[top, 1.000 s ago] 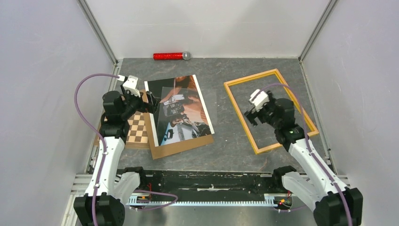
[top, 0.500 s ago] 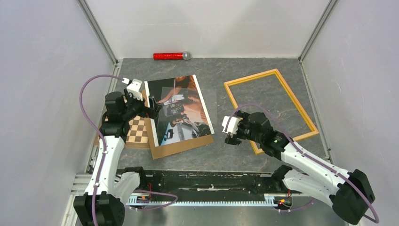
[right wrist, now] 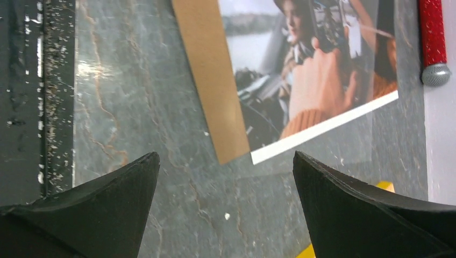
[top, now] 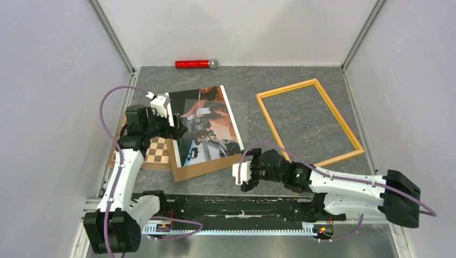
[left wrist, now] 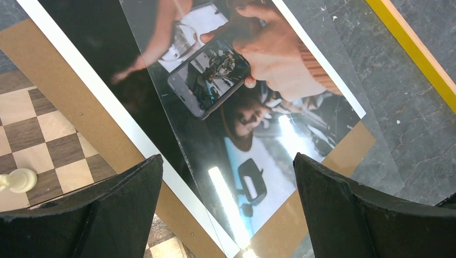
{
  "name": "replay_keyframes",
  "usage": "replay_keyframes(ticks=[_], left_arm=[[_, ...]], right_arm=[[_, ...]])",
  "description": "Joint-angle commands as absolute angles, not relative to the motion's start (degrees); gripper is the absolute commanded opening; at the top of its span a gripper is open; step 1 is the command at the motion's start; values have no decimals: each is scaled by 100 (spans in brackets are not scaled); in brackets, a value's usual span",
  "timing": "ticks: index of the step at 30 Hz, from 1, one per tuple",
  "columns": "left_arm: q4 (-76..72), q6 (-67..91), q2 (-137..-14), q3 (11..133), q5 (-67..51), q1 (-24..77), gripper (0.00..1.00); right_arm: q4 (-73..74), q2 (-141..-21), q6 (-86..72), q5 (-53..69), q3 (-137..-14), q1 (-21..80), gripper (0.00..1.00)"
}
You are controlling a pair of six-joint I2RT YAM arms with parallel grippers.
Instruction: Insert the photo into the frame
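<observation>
The photo [top: 204, 126], a dark print with a white border, lies on a brown backing board [top: 207, 167] at the table's left middle, with a clear sheet [top: 239, 115] over its right part. The yellow-orange frame [top: 286, 88] lies flat at the right with nothing inside it. My left gripper [top: 176, 123] hovers open over the photo's left edge; its wrist view looks down on the photo [left wrist: 215, 80] between the fingers [left wrist: 129, 204]. My right gripper [top: 246, 174] hangs open, low over bare table just past the board's near right corner. Its wrist view holds the photo [right wrist: 322, 70] and the board [right wrist: 212, 80].
A brown-and-cream chessboard [top: 156, 150] sticks out from under the board's left side, with a white chess piece [left wrist: 19, 180] on it. A red cylinder with a silver end [top: 196, 64] lies by the back wall. Walls close in left, right and back.
My right arm has swung off the frame, down and left to the near edge by the board's corner. My left gripper has sunk a little lower over the photo's edge.
</observation>
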State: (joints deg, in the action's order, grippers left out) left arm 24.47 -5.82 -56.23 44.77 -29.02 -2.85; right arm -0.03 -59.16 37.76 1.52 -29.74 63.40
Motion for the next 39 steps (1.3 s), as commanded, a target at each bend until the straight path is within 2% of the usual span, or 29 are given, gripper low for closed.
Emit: replay_keyframes(ticks=[1,8,14,25,39], left_arm=[[2522,-655,-5614,4711,-2831,-266,97],[2470,-635,-5645,4693,-2718,-270,97],[2435,-680,-5591,4650,-2705,-264,97],[2304,-696,-5480,4583,-2693,-261,97],[2066,-569,-5508,4553,-2683,-262,97]], right_arm=[[-871,-6386,3790,-567,-3019,6970,98],[-1556,-7539,3620,-1165,-3323,7908,99],[-2090,-8325,3779,-2180,-3436,8511,92],[-2810,-9093,4069,-3055,-3465,8912,85],[-3696,-9830,4144,-3242,-3348,9002,77]])
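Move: The clear sheet over the photo has the middle of its near edge about 12 cm to the right hand's left, 2 cm back and 10 cm below. Seen from the same hand, the photo's middle is some 20 cm ahead and 16 cm left, the backing board's near strip 3 cm ahead and 14 cm left, and the frame's middle 19 cm ahead and 25 cm right. From the left hand, that sheet edge is roughly 16 cm back, 12 cm right and 16 cm below. Towards the clear sheet's near edge the right hand swings left, down and back, about 9, 8 and 5 cm. The backward part comes early; then it slows and eases on left and down beside the table's front edge. Its wrist rolls nearly 20 degrees on the way, and the wide-open fingers narrow by about a fifth. ##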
